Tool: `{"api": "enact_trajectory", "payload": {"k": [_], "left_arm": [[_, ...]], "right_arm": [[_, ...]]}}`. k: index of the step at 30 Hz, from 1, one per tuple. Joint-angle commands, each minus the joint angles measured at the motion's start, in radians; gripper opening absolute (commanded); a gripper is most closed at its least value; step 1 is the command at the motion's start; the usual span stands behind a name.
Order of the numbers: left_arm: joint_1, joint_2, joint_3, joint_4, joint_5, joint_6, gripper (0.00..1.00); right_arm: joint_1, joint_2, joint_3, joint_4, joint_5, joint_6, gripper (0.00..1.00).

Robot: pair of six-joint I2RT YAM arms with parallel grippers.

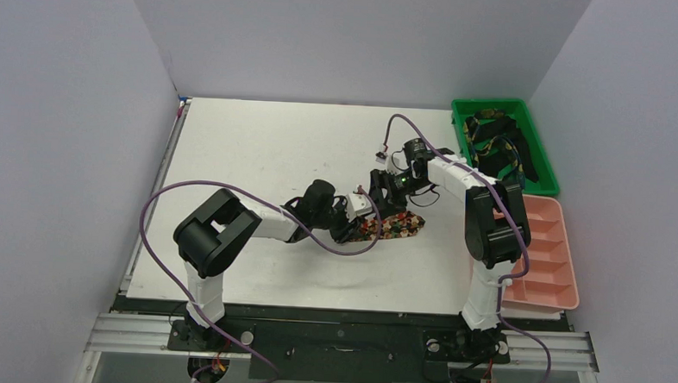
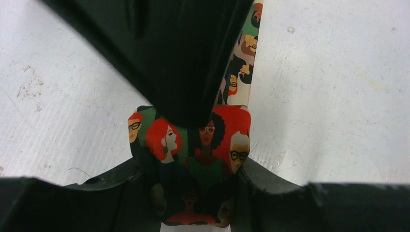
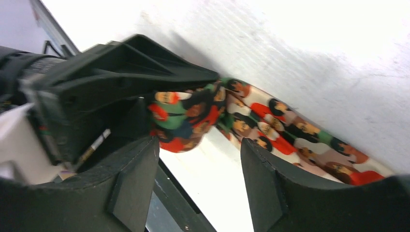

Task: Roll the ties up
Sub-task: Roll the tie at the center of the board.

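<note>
A tie (image 1: pixel 396 223) printed with faces in red, green and black lies mid-table, partly rolled. In the left wrist view its rolled end (image 2: pixel 193 159) sits pinched between the two black fingers of my left gripper (image 2: pixel 193 193), and the loose strip (image 2: pixel 241 63) runs away across the table. My left gripper (image 1: pixel 362 220) is shut on this roll. My right gripper (image 1: pixel 388 196) hovers just above and behind the roll, its jaws (image 3: pixel 198 179) open with only bare table between them; the roll (image 3: pixel 186 118) and strip (image 3: pixel 290 133) lie just beyond its fingertips. More ties (image 1: pixel 497 147) are heaped in a bin.
A green bin (image 1: pixel 544 162) stands at the far right of the table. A pink compartment tray (image 1: pixel 547 252) sits in front of it, beside the right arm. Purple cables loop over both arms. Grey walls close in the table on three sides.
</note>
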Motion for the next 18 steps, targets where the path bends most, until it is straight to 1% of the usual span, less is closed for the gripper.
{"api": "enact_trajectory", "payload": {"k": [1,4,7,10,11,12,13,14,15,16,17,18], "left_arm": [[-0.015,0.039,0.021,-0.196,-0.05,0.066,0.21],[-0.015,0.043,0.026,-0.215,-0.053,0.079,0.22],[-0.016,0.041,0.025,-0.218,-0.054,0.083,0.23],[-0.014,0.04,0.028,-0.218,-0.056,0.076,0.28],[-0.015,0.041,0.029,-0.218,-0.055,0.075,0.29],[-0.015,0.041,0.034,-0.22,-0.055,0.074,0.29],[-0.015,0.041,0.034,-0.221,-0.055,0.073,0.3],[-0.015,0.041,0.034,-0.22,-0.055,0.071,0.3],[-0.015,0.041,0.034,-0.221,-0.05,0.071,0.32],[-0.015,0.04,0.034,-0.22,-0.048,0.073,0.32],[-0.014,0.038,0.032,-0.217,-0.046,0.072,0.37],[-0.012,0.032,0.029,-0.212,-0.035,0.068,0.39]], "right_arm": [[0.044,-0.037,-0.004,0.052,-0.089,0.045,0.59],[0.055,-0.01,-0.004,0.056,-0.093,0.044,0.59],[0.053,0.004,-0.019,0.037,-0.047,-0.007,0.54],[0.048,0.037,-0.015,-0.065,0.031,-0.094,0.5],[0.047,0.06,-0.008,-0.108,0.04,-0.146,0.43],[0.045,0.069,-0.003,-0.123,0.059,-0.163,0.39],[0.042,0.082,-0.004,-0.136,0.067,-0.186,0.31],[0.041,0.085,-0.002,-0.138,0.083,-0.198,0.27],[0.041,0.089,-0.002,-0.139,0.091,-0.203,0.16],[0.041,0.09,0.004,-0.139,0.109,-0.211,0.09],[0.04,0.094,0.007,-0.138,0.121,-0.213,0.0],[0.038,0.096,0.008,-0.135,0.154,-0.21,0.0]]}}
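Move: The right hand, its fingers open, has the rolled part of the tie about 3 cm back, 1 cm to its left and 5 cm below. The flat tail lies some 5 cm back, 6 cm to the right and 7 cm below that hand, and the pink organizer farther off, roughly 32 cm right, 9 cm back and 7 cm below. From the left hand, which already grips the roll, the roll's middle is only about 1 cm to the right and 1 cm up. The right hand draws back about 3 cm in all, first swinging some 2 cm left and rising slightly with fingers open, then sinking about 4 cm from that high point and easing back right, with a slight counter-clockwise turn, onto the roll beside the left fingertips. On the way down its fingers go from over half open to almost shut and pinch the roll's edge, while the left hand stays in place and keeps its grip around the roll. ##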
